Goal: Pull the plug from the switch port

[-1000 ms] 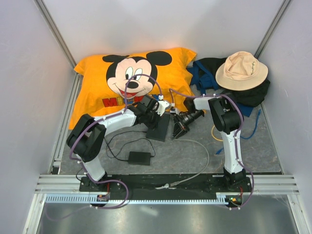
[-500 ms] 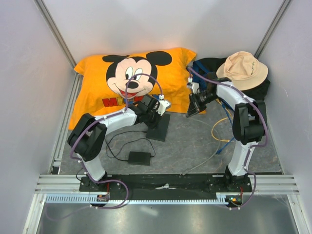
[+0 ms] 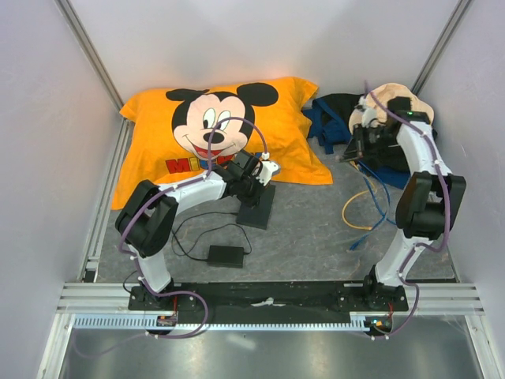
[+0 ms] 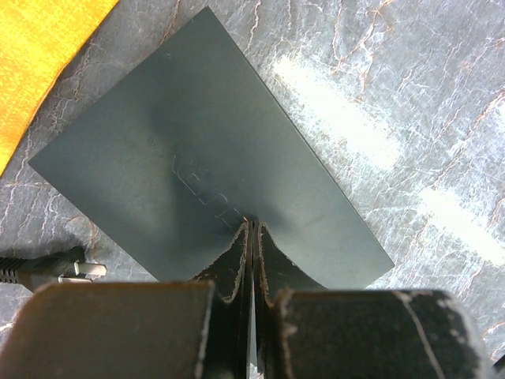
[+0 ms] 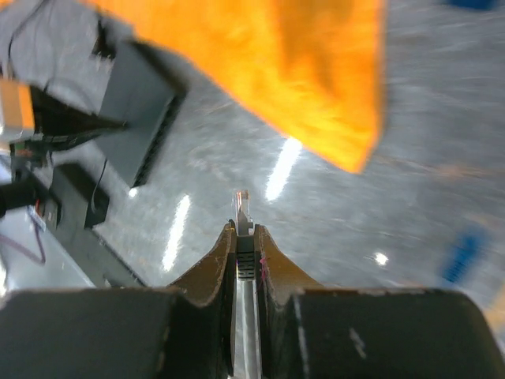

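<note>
The switch point(image 3: 259, 207), a flat matte black box, lies on the grey floor just in front of the pillow. My left gripper point(image 3: 252, 184) is shut, with its fingertips resting on the switch's top face point(image 4: 197, 166); in the left wrist view the gripper point(image 4: 252, 226) shows no gap. My right gripper point(image 3: 357, 145) is raised at the far right, well away from the switch. It point(image 5: 245, 230) is shut on the clear plug point(image 5: 243, 207), whose tip sticks out past the fingertips. The right wrist view shows the switch point(image 5: 134, 95) at a distance, its socket row facing the camera.
An orange Mickey pillow point(image 3: 213, 126) lies at the back. A beige hat point(image 3: 387, 99) sits on dark and blue cloth point(image 3: 330, 118) at the back right. Yellow point(image 3: 353, 209) and blue point(image 3: 381, 197) cables lie at the right. A black power brick point(image 3: 226, 255) with a thin cord lies in front.
My right arm has swung from the switch's socket edge out to the far right and up, carrying the plug with it. The left gripper has stayed on the switch.
</note>
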Motion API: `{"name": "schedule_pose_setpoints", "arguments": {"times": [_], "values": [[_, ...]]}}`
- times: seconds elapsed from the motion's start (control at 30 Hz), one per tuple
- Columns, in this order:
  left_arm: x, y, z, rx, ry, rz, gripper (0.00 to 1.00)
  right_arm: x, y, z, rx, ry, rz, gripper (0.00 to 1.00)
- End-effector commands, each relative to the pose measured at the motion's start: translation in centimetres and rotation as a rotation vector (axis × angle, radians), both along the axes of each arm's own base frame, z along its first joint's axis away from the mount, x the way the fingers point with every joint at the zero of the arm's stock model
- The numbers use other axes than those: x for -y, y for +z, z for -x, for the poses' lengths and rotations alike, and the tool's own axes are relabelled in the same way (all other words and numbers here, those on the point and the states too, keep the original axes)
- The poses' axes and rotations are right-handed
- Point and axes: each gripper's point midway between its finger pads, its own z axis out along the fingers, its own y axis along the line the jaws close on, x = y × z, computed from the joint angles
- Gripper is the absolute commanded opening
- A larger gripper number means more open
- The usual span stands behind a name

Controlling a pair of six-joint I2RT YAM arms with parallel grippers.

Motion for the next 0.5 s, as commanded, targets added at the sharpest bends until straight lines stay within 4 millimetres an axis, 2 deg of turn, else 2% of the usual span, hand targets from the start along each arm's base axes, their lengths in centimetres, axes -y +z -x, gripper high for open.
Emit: {"name": "schedule_pose_setpoints", "arguments": {"times": [0.0, 0.2, 0.33, 0.47], "values": [[-0.6, -2.5, 1.5, -0.072, -0.021, -0.062, 0.02, 4.4, 2.7, -3.1, 0.081, -0.124, 0.028, 0.0], [-1.1, -2.4, 1.9, -0.069, -0.022, -0.067, 0.02, 8.6, 4.4, -6.7, 0.168, -0.212, 0.08, 0.0], [-1.2, -2.4, 1.9, -0.061, -0.023, -0.071, 0.02, 9.2, 3.0, -7.0, 0.138, -0.224, 0.095, 0.0], [-1.3, -2.2, 1.8, -0.052, -0.023, -0.073, 0.02, 9.7, 0.1, -6.0, 0.057, -0.245, 0.13, 0.0]]}}
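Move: The right hand already holds the clear plug of the grey cable. The yellow and blue plugs pulled earlier lie about 9 cm to its right, 4 cm ahead and 15 cm below; the hat sits some 20 cm right and 14 cm ahead, the switch roughly 21 cm left and 13 cm back. From the left hand, at the switch, those pulled plugs are around 30 cm right and 16 cm ahead. Swinging fast to its right and forward, the right hand carries the grey cable's plug away from the switch to above the pulled yellow and blue plugs, about 9 cm right and 6 cm out. It climbs some 3 cm, eases down a centimetre as it slows, and turns about 15 degrees, mostly clockwise, keeping its pinch. The left hand stays at the switch, fingers shut. ##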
